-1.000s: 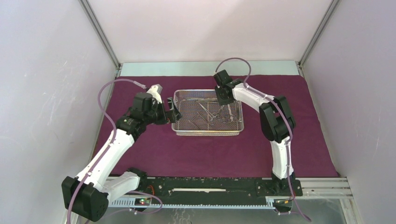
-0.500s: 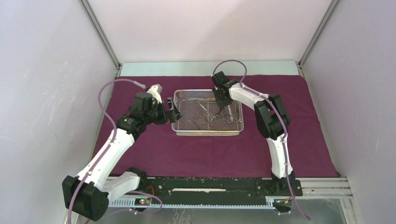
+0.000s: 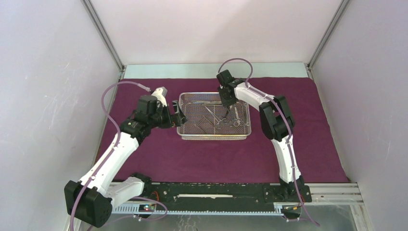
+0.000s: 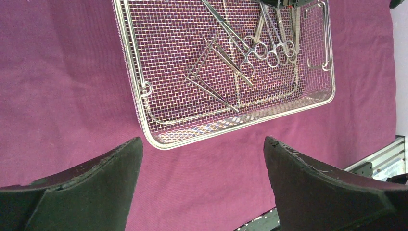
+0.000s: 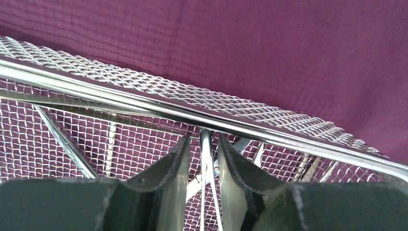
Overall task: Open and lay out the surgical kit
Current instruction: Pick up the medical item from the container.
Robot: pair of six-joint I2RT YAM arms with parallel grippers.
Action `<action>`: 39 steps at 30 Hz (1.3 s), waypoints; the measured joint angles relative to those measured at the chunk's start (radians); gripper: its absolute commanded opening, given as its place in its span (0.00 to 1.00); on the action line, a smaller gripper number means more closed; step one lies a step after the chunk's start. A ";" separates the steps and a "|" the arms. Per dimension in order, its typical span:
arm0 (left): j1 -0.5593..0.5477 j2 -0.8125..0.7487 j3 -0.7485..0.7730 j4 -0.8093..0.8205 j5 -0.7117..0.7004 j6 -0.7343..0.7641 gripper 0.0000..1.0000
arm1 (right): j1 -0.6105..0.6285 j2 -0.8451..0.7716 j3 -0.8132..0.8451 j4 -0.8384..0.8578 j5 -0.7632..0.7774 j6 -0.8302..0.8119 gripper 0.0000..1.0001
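The maroon cloth wrap (image 3: 159, 154) lies spread flat on the table. The silver wire-mesh tray (image 3: 214, 138) stands on it at the middle back. Several slim steel instruments (image 3: 219, 118) lie inside it: ring-handled clamps (image 4: 262, 48) and tweezers. My left gripper (image 3: 179, 118) hovers at the tray's left rim, wide open and empty; in the left wrist view its fingertips (image 4: 130, 154) frame bare cloth below the tray rim (image 4: 231, 126). My right gripper (image 3: 226, 102) reaches down into the tray near its far rim (image 5: 144, 103). Its jaws stand narrowly open astride a thin steel instrument (image 5: 206, 159), a small gap on each side.
White walls with metal corner posts (image 3: 103, 36) enclose the table on three sides. A pale strip of table (image 3: 214, 70) shows behind the cloth. The black mounting rail (image 3: 211, 192) runs along the near edge between the arm bases.
My right arm has shifted a little to the left over the tray, and its jaws have narrowed slightly around the thin instrument. The left arm has stayed still.
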 measured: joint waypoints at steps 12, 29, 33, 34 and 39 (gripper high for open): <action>0.000 0.000 0.000 0.000 -0.002 0.004 1.00 | -0.005 0.002 0.003 0.004 -0.027 0.006 0.16; 0.000 0.000 0.000 0.000 -0.006 0.007 1.00 | -0.009 -0.034 -0.018 -0.027 -0.016 0.009 0.00; 0.000 0.000 0.000 0.000 -0.006 0.007 1.00 | -0.011 -0.065 -0.018 -0.044 -0.016 0.017 0.00; 0.000 0.000 0.000 0.000 -0.006 0.007 1.00 | -0.011 -0.071 -0.018 -0.046 -0.016 0.019 0.00; 0.000 0.001 0.000 0.000 -0.006 0.007 1.00 | -0.010 -0.098 -0.018 -0.049 -0.016 0.031 0.00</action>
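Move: The ring-handled clamp lies between the right fingers, which straddle it near its jaw tip. Its middle is about 4 cm back, straight in line and 1 cm below the hand. The scissors cross beneath it, some 5 cm back and 3 cm left; a long clamp lies about 3 cm back and 7 cm left; tweezers lie roughly 3 cm ahead and 8 cm left. From the left hand, the ring-handled clamp is about 15 cm ahead, 19 cm right and 17 cm below. Hold the right gripper down in the container and close the fingers until they pinch the ring-handled clamp near its jaws, without changing the wrist's downward slant. Keeping that grip, ease about 1 cm back and right, then raise the clamp's jaw end away from the mesh floor, some 4 cm up in all. ##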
